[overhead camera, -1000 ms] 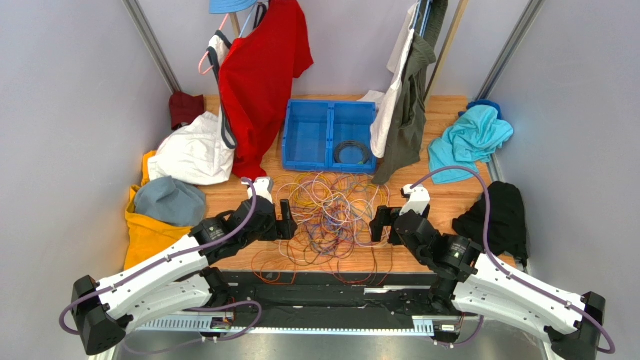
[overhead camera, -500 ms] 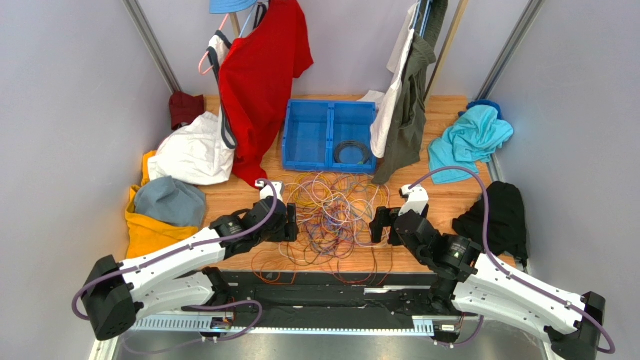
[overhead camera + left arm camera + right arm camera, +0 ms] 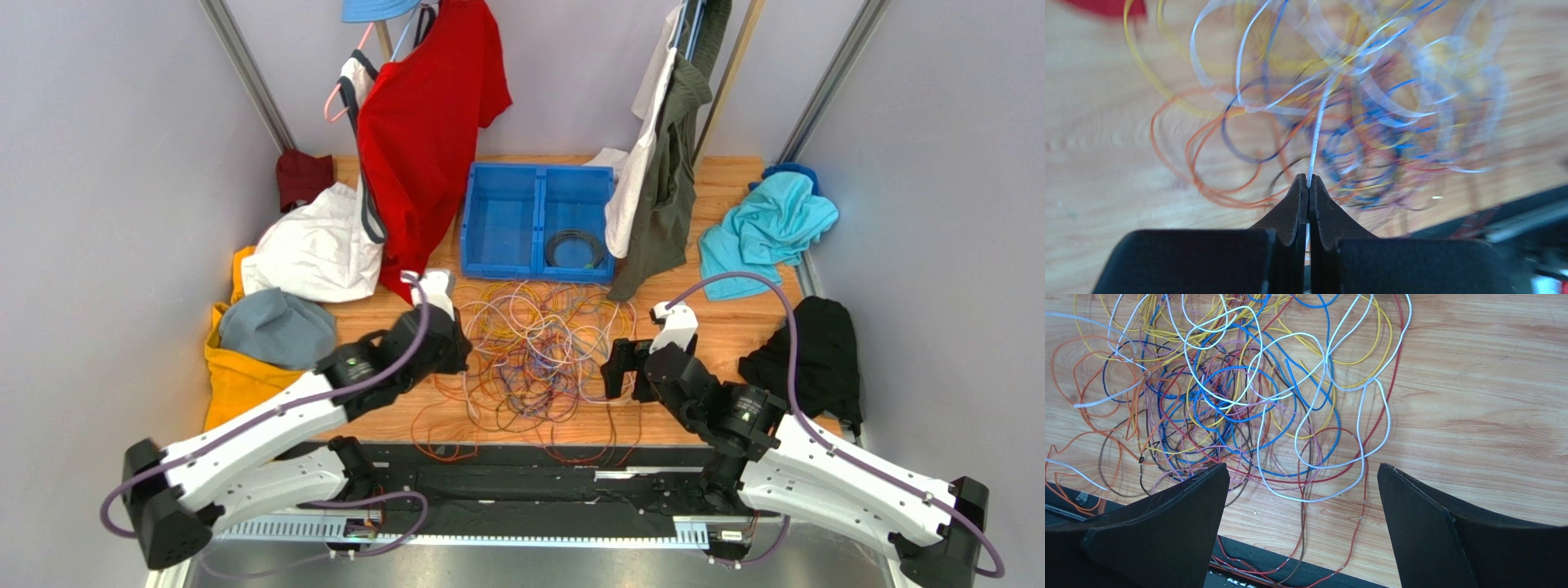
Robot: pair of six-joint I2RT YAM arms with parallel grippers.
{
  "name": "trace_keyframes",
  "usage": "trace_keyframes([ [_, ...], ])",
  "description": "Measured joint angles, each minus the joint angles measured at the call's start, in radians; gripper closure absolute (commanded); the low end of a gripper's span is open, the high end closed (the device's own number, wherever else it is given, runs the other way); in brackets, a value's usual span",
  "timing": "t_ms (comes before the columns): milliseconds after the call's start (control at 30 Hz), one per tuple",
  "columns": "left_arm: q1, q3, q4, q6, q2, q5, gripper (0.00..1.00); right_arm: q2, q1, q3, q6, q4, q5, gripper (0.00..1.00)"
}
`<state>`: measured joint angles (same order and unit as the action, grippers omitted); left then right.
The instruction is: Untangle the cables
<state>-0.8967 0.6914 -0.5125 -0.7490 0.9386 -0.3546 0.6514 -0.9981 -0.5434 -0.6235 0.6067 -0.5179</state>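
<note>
The cables (image 3: 540,355) lie as one loose tangle of orange, yellow, blue, purple, red and white loops on the wooden table, between my two grippers. At the tangle's left edge my left gripper (image 3: 454,353) is shut on a single white cable (image 3: 1318,122). That cable runs taut from the fingertips (image 3: 1300,190) up into the blurred tangle (image 3: 1389,122). At the right edge my right gripper (image 3: 623,368) stands wide open and holds nothing. In the right wrist view the gripper (image 3: 1303,471) hovers just above the tangle's (image 3: 1247,398) near loops. Some red and brown strands hang over the table's front edge.
A blue two-compartment bin (image 3: 503,263) stands behind the tangle, a black coiled ring (image 3: 574,250) in its right half. Clothes ring the table: a hanging red shirt (image 3: 429,123), white cloth (image 3: 313,251), grey hat (image 3: 276,328), teal cloth (image 3: 767,227), black cloth (image 3: 816,355).
My left gripper reached into the tangle's left edge and closed on a white cable. The right arm stayed still and open.
</note>
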Motion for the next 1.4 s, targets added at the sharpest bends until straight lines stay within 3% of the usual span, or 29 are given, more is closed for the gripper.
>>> trace_keyframes([
  [167, 0.0, 0.278, -0.035, 0.105, -0.127, 0.031, 1.0, 0.0, 0.0, 0.004, -0.009, -0.029, 0.01, 0.04],
  [400, 0.0, 0.679, -0.076, 0.224, -0.09, 0.062, 1.0, -0.025, 0.0, 0.036, -0.018, -0.085, 0.035, 0.05],
  [733, 0.0, 1.144, -0.193, 0.354, 0.122, 0.097, 1.0, -0.047, 0.0, 0.037, 0.023, -0.119, 0.136, 0.04],
  [900, 0.0, 1.306, -0.248, 0.386, 0.211, 0.134, 1.0, -0.074, 0.0, 0.04, 0.024, -0.171, 0.154, 0.04],
  [1167, 0.0, 1.787, -0.34, 0.419, 0.461, 0.21, 1.0, 0.02, 0.0, 0.014, 0.074, -0.327, 0.272, 0.04],
  [1267, 0.0, 1.814, -0.323, 0.423, 0.46, 0.225, 1.0, 0.079, 0.0, -0.002, 0.087, -0.367, 0.303, 0.04],
  [1400, 0.0, 1.693, -0.246, 0.42, 0.37, 0.249, 1.0, 0.106, 0.0, -0.002, 0.108, -0.447, 0.329, 0.04],
])
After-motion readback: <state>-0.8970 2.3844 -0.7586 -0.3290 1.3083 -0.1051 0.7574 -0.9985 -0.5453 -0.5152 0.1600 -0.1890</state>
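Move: My shut left hand already pinches a white cable. The middle of the cable tangle lies about 11 cm to its right, 5 cm ahead and some 11 cm below. From the same hand, the blue tray is about 24 cm ahead and 11 cm right, and the red shirt's hem about 14 cm ahead and 7 cm left. From my open right hand, the tangle is about 13 cm left, 4 cm ahead and 10 cm below, and the blue tray some 24 cm ahead and 13 cm left. I whip my left hand almost straight up, about 50 cm, quickly at first, keeping the white cable pinched and drawing it up from the tangle. Its wrist tips up until the fingers point slightly upward and forward-right. My right hand, fingers still wide open, slides about 10 cm left over the tangle, rising 5 cm and turning some 20 degrees counter-clockwise. ##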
